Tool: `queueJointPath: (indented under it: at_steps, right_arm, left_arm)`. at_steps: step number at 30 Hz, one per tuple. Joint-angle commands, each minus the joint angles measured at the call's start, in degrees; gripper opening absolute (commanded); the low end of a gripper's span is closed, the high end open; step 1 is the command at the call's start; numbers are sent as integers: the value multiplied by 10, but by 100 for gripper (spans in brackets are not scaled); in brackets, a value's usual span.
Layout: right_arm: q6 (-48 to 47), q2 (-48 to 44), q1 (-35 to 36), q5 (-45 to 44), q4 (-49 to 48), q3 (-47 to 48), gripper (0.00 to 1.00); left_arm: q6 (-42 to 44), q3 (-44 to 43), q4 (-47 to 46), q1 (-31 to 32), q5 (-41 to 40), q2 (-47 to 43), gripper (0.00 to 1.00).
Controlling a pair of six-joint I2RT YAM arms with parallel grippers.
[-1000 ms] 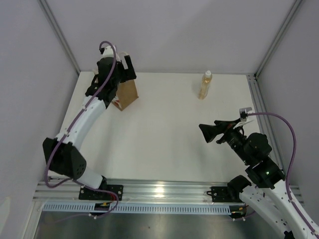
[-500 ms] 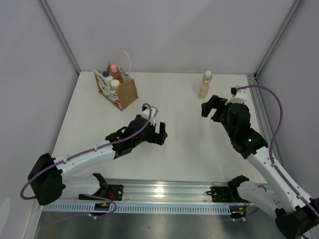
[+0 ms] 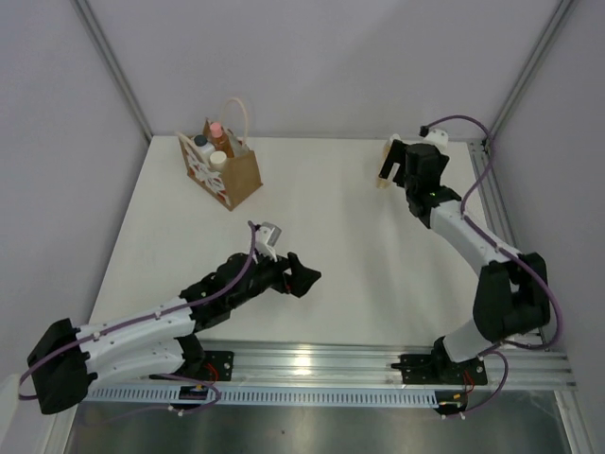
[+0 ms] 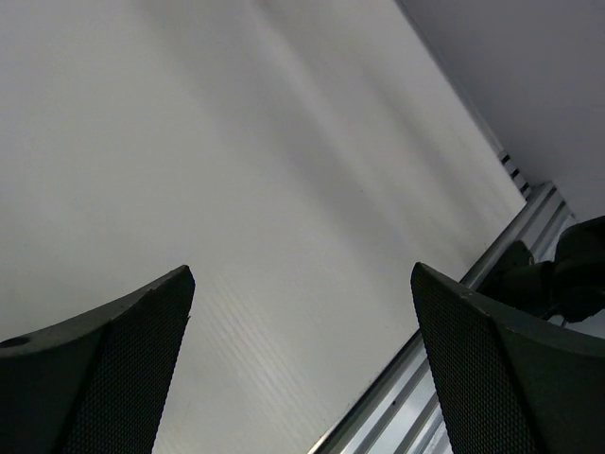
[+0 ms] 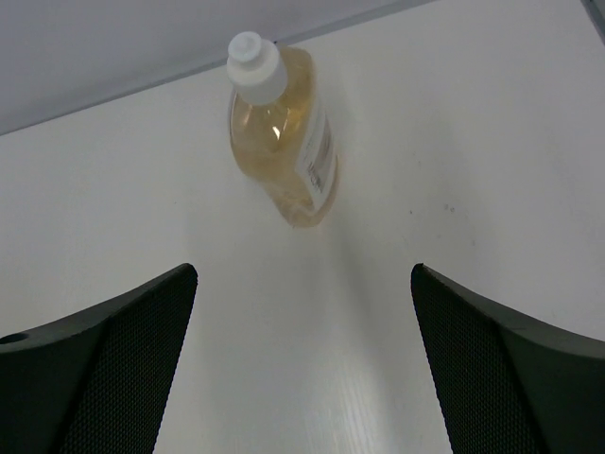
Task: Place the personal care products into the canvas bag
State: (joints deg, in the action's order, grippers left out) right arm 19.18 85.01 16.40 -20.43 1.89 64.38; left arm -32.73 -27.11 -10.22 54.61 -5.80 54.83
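The canvas bag (image 3: 236, 176) stands at the back left of the table. Three bottles sit in it: the peach one with a pink cap (image 3: 216, 132), the white one with a black cap (image 3: 200, 145) and the cream one (image 3: 218, 160). The tall amber bottle with a white cap (image 5: 284, 142) stands upright at the back right, and part of it shows in the top view (image 3: 384, 178). My right gripper (image 5: 302, 378) is open just short of it, and in the top view this gripper (image 3: 395, 168) partly hides it. My left gripper (image 3: 304, 274) is open and empty over the front middle, as the left wrist view (image 4: 302, 369) also shows.
The metal rail (image 3: 312, 359) runs along the table's near edge and shows in the left wrist view (image 4: 425, 378). Grey walls close in the back and sides. A frame post (image 3: 486, 144) stands right of the amber bottle.
My left arm has pulled away from the bag to the front middle. My right arm has stretched to the back right, up to the amber bottle.
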Motion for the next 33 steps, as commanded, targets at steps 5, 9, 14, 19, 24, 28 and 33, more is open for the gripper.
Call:
queueJointPath:
  at_steps: [5, 9, 14, 19, 24, 28, 33]
  right_arm:
    - [-61, 171, -3, -65, -59, 158, 99]
    - [-90, 231, -6, -73, -80, 203, 99]
    - [-106, 324, -11, -77, -46, 307, 93]
    - [-117, 384, -11, -83, -31, 364, 87]
    - [-114, 423, -12, -86, -22, 399, 81]
    - [-112, 420, -11, -83, -22, 390, 59]
    - [-102, 390, 3, -83, -7, 352, 39]
  left_arm:
    - [-25, 65, -99, 1, -62, -116, 99]
    - [-24, 62, -88, 1, -61, -129, 99]
    - [-25, 65, -91, 1, -62, -132, 99]
    - [-24, 63, -94, 1, -60, -119, 99]
    - [-21, 63, -100, 0, -57, -113, 99]
    - [-16, 65, -102, 1, -62, -113, 99]
    - [7, 61, -101, 1, -86, -116, 99]
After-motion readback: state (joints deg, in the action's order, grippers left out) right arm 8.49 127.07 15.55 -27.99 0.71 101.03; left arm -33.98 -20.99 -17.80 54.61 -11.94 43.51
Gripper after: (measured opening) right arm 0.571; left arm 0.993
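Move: Standing alone near the far right of the table, the clear amber bottle has its middle about 16 cm ahead of the right hand, 1 cm to its left and some 12 cm below it. The canvas bag is far off, roughly 47 cm to the right hand's left and 13 cm ahead. From the left hand the bottle lies about 42 cm ahead, 24 cm to the right and 6 cm below. Reaching some 16 cm forward and sinking about 9 cm, the right hand brings its open fingers around the upper part of the amber bottle, rolling about 15 degrees so its left side dips. The fingers start closing late in the reach and pinch the bottle just below its white cap as the hand stops. The left hand, empty and open, rises about 4 cm and shifts slightly left. ##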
